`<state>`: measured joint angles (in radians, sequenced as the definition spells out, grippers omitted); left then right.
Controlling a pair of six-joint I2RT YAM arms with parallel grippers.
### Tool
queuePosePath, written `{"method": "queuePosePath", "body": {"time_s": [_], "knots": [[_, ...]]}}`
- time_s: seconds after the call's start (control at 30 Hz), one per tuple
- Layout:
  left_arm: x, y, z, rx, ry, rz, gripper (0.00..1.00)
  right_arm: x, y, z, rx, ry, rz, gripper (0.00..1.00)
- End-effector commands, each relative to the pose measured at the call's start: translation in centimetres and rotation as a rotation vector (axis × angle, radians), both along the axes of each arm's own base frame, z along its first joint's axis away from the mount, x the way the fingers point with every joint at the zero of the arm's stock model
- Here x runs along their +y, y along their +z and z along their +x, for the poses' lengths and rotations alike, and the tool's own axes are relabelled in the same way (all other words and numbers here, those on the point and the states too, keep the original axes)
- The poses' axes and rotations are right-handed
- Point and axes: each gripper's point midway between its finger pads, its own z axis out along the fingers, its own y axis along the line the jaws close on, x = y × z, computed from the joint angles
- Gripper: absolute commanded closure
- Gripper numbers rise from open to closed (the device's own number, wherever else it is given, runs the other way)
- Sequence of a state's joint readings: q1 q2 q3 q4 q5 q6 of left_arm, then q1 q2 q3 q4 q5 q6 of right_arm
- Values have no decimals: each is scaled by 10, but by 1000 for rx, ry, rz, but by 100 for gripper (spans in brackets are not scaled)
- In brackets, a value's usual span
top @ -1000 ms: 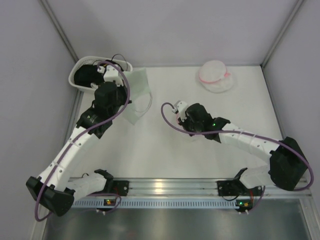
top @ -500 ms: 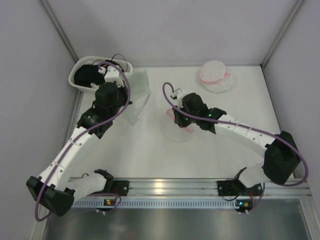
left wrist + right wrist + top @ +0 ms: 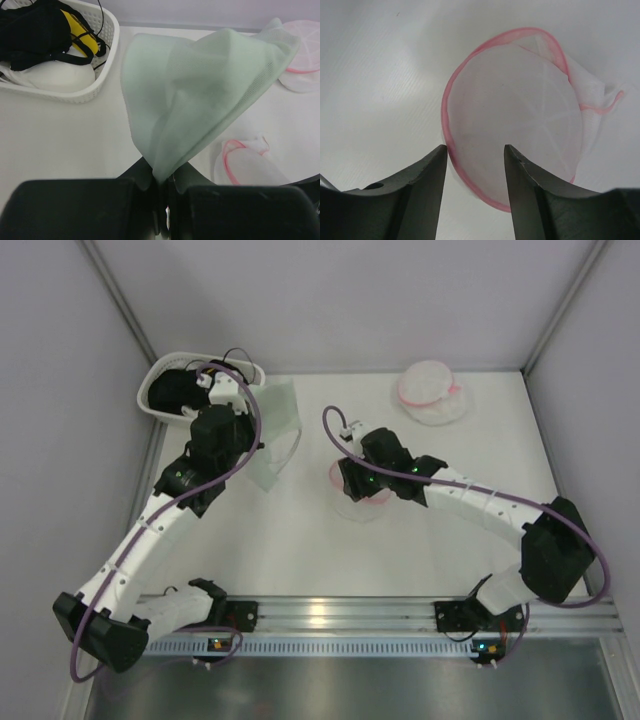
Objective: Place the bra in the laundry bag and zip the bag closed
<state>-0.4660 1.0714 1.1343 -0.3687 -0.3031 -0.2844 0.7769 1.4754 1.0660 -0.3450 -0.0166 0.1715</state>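
The laundry bag (image 3: 362, 498) is a round white mesh pouch with a pink zipper rim, lying mid-table; in the right wrist view its dome (image 3: 515, 115) faces me with a white flap at its right. My right gripper (image 3: 475, 150) hangs open just above it. The left fingertip sits outside the pink rim and the right one over the mesh, and neither grips it. My left gripper (image 3: 161, 177) is shut on a corner of a pale greenish-white soft fabric hanging near the basket (image 3: 275, 430).
A white plastic basket (image 3: 107, 55) at the back left holds a black tangle (image 3: 35, 30) with yellow bits over something white. A second pink-rimmed mesh pouch (image 3: 432, 392) lies at the back right. Grey walls enclose the table on three sides.
My right gripper has opened and shifted left and toward the back, and the pouch beneath it has come into view. The left arm and its fabric have hardly moved.
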Motion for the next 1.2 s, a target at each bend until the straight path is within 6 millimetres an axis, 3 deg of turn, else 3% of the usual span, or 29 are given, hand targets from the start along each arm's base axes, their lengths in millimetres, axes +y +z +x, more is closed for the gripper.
{"method": "queuePosePath", "body": {"time_s": [0.0,0.07,0.2,0.33,0.5,0.7,0.83,1.0,1.17], "knots": [[0,4,0,-23,-8,-5,100,7,26,1,-44,9,62,51],[0,4,1,-23,-9,-3,100,7,19,0,-33,20,49,53],[1,4,0,-24,-3,0,100,12,14,-3,-17,47,48,66],[2,5,0,-25,0,0,100,13,14,-2,-19,52,48,100],[0,8,0,-32,-7,-12,100,10,34,7,-56,-7,60,100],[-7,18,-4,-54,-43,-56,100,20,88,26,-57,-158,218,100],[-15,21,-10,-61,-98,-79,100,23,80,35,-23,-192,220,100],[-16,29,-17,-82,-122,-94,100,10,67,48,-25,-310,189,100],[-26,50,-26,-120,-184,-152,100,-15,89,62,-100,-428,247,100]]}}
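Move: The laundry bag sits just under the right hand, its middle about 2 cm ahead, 1 cm right and 3 cm below, its pink rim between the open fingers. The left hand's held bra hangs some 9 cm farther out, 16 cm left and 10 cm higher; a second pink-trimmed bag lies about 25 cm ahead and 18 cm right. From the left hand, the laundry bag is roughly 5 cm back, 21 cm right and 20 cm down. Almost in place at first, the right hand shuts its half-open fingers on the laundry bag's pink rim, then lifts the pinched edge some 6 cm while carrying it about 4 cm forward, turning nearly 20 degrees clockwise as it goes. Late on, the left hand, still gripping the bra, eases a couple of centimetres back, right and up. ##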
